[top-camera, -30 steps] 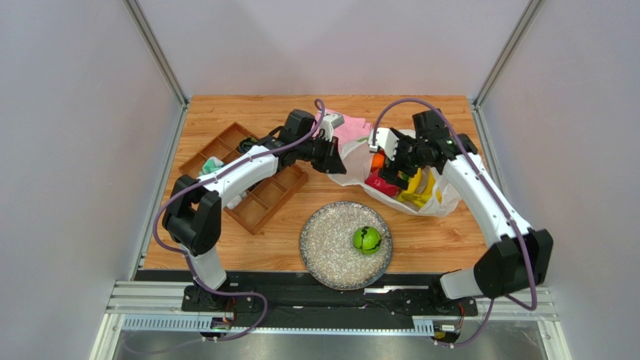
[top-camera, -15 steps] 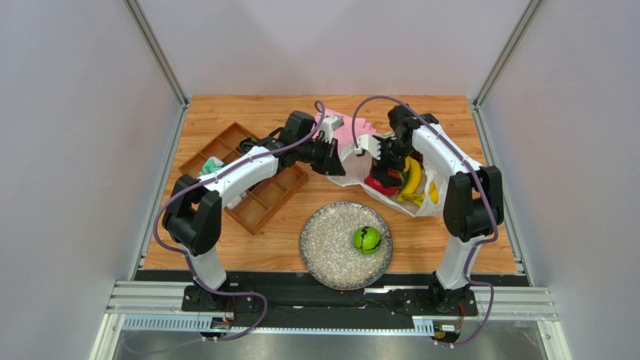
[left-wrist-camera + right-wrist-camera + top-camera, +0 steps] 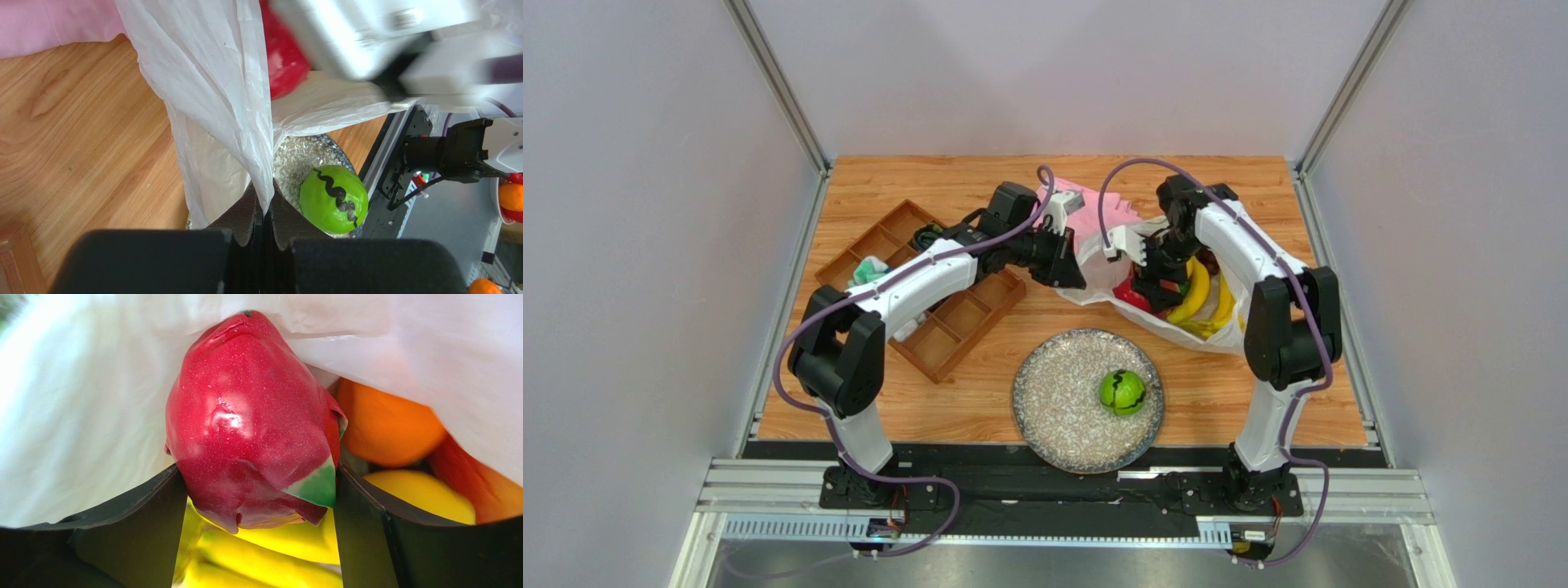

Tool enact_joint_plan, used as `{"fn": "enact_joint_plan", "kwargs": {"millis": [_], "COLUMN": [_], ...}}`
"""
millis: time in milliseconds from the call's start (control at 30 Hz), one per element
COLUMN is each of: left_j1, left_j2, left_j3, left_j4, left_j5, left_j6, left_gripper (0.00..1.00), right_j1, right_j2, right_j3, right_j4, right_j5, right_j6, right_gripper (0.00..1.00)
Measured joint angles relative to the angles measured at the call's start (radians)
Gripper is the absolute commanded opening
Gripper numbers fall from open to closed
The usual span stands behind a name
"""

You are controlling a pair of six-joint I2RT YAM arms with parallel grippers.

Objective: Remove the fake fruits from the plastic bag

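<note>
The plastic bag [image 3: 1100, 263] lies on the right half of the table, its mouth held open. My left gripper [image 3: 1064, 265] is shut on the bag's left edge; in the left wrist view the film [image 3: 209, 92] runs down between my closed left gripper [image 3: 265, 205]. My right gripper [image 3: 1149, 276] is inside the bag. In the right wrist view its jaws [image 3: 258, 471] press both sides of the red dragon fruit [image 3: 251, 416]. Bananas [image 3: 264, 557], an orange [image 3: 387, 429], a lemon [image 3: 423, 493] and a red-orange piece [image 3: 479, 484] lie around it. The green round fruit [image 3: 1123, 392] sits on the plate [image 3: 1057, 398].
A pink cloth [image 3: 1093, 208] lies behind the bag. A wooden compartment tray [image 3: 934, 312] sits at the left under my left arm. The speckled plate is at the front middle, also in the left wrist view [image 3: 294, 165].
My right arm has folded in and its gripper has pushed deeper into the bag, onto the dragon fruit. The bananas shifted a little. My left gripper has kept its hold.
</note>
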Motion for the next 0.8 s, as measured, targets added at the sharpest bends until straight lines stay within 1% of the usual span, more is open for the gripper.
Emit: {"fn": "enact_joint_plan", "kwargs": {"millis": [67,300,400,467,600,800], "left_j1": [0.0,0.0,0.0,0.0,0.0,0.003], "left_j2": [0.0,0.01,0.027,0.037,0.047,0.047], "left_j3": [0.0,0.019,0.042,0.054,0.072,0.089], "left_j4": [0.0,0.003,0.008,0.009,0.012,0.011], "left_j5": [0.001,0.001,0.003,0.005,0.008,0.009], "left_j6": [-0.001,-0.008,-0.013,-0.017,-0.024,-0.021], "left_gripper": [0.0,0.0,0.0,0.0,0.0,0.0], "right_j1": [0.0,-0.004,-0.005,0.004,0.063,0.205], "right_j2": [-0.064,-0.393,-0.473,-0.507,-0.535,-0.533], "right_j3": [0.0,0.011,0.003,0.002,0.002,-0.002], "right_j4": [-0.009,-0.042,-0.051,-0.056,-0.042,-0.048], "right_j5": [-0.023,-0.081,-0.106,-0.135,-0.172,-0.225], "right_j6": [0.015,0.082,0.129,0.185,0.311,0.412], "right_gripper": [0.42,0.43,0.45,0.44,0.45,0.45]}}
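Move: The right hand already has the red dragon fruit between its fingers, low inside the bag. The plate, where the fruit is to go, lies about 16 cm back and 12 cm left of this hand, some 6 cm lower. The watermelon on it is roughly 15 cm back and 6 cm left; the bananas are 7 cm to the right and 1 cm back. The left gripper, pinching the bag's edge, sits about 13 cm left, 4 cm back and 8 cm higher; from it the plate lies some 13 cm back, 1 cm right and 14 cm down. Still gripping the dragon fruit, the right hand hoists it about 18 cm up out of the bag, fast, already easing back, then swings level back and left past the left gripper in the plate's direction, some 11 cm back and 8 cm left in all. Its wrist tilts about 25 degrees, so the fingers point more to the left. The left hand keeps the bag edge pinched and shifts a couple of centimetres forward, right and up. ##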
